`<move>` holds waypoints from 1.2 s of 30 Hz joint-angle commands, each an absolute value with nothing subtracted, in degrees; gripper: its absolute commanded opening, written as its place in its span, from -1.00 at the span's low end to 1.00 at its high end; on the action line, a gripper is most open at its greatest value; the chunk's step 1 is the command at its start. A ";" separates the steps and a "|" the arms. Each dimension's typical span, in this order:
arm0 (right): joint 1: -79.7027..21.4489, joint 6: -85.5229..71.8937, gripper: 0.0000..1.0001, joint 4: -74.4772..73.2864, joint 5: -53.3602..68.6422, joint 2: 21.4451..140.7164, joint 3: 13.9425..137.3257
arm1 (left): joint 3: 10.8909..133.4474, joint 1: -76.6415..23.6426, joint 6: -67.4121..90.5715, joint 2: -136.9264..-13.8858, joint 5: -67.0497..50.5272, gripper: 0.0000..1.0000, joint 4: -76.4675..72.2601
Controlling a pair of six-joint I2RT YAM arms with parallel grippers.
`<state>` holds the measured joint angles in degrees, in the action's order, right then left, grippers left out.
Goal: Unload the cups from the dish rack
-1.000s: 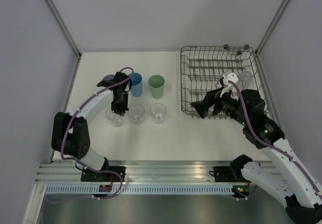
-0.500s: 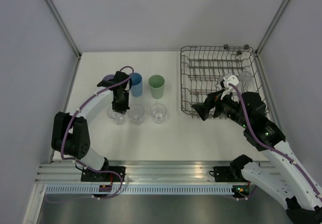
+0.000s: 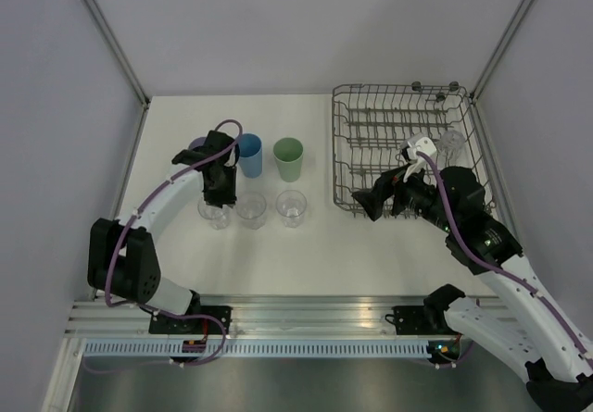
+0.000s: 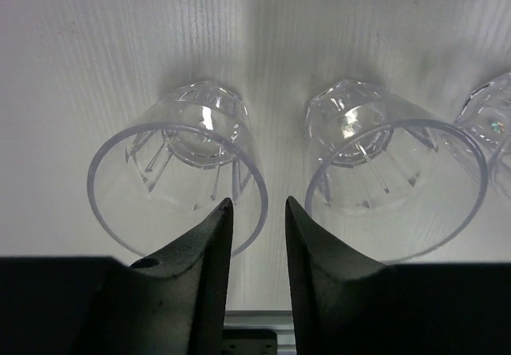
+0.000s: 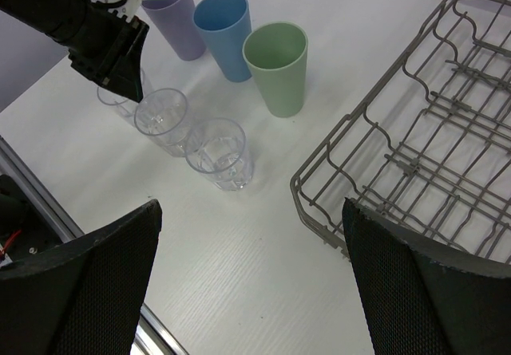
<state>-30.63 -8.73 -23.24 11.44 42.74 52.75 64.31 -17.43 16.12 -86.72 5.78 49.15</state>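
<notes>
Three clear cups stand upright in a row on the table: left (image 3: 212, 214), middle (image 3: 251, 209), right (image 3: 292, 207). Behind them stand a blue tumbler (image 3: 249, 153), a pale green one (image 3: 288, 158) and a lavender one (image 5: 180, 16). My left gripper (image 4: 257, 203) hangs over the left clear cup (image 4: 176, 175). Its jaws are slightly apart, with the cup's rim loose in the gap. The dish rack (image 3: 403, 143) keeps one clear cup (image 3: 452, 142) at its far right. My right gripper (image 5: 251, 291) is open and empty above the rack's near-left corner.
White walls and metal posts close in the tabletop on three sides. The arm bases and an aluminium rail (image 3: 296, 319) run along the near edge. The dish rack's wire rim (image 5: 319, 203) lies just right of the clear cups.
My left gripper's jaws have parted from the rim of the left clear cup, which now stands on the table. The right arm has hardly moved.
</notes>
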 commanded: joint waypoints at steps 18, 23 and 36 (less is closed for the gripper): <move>-30.76 -13.10 0.96 -25.76 -31.17 55.19 60.11 | 64.87 -17.31 15.82 -50.05 13.09 0.99 44.74; -29.45 -9.07 0.95 -22.16 -44.30 59.66 60.03 | 63.20 -17.31 16.26 -41.23 16.26 0.99 43.16; -4.93 -8.35 0.96 -20.30 -25.23 78.47 69.42 | 51.34 -17.31 19.50 -23.65 14.50 0.99 37.88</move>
<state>-7.31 -9.10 -22.13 -29.50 74.46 64.77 53.80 -17.43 16.97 -25.69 14.70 41.45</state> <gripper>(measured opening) 0.978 0.993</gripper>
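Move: The last clear cup in the dish rack stands some 26 cm ahead of the right hand, 28 cm to its right and 23 cm lower; the rack's middle is level with that cup, 12 cm left of it. The clear cup just set down has its middle 4 cm left of the left hand, 1 cm ahead and 5 cm below; the middle clear cup is 6 cm right, 1 cm ahead, and the blue cup 16 cm ahead, 5 cm right. From the just-placed clear cup's right rim wall, which its part-open fingers straddle, the left hand lifts straight up, opening fully, then draws back and a little left, ending some 20 cm higher, tipped up nearly 60 degrees. The right hand, open and empty, swings right and forward over the rack towards its last clear cup, sinking slightly and turning about 60 degrees clockwise. ##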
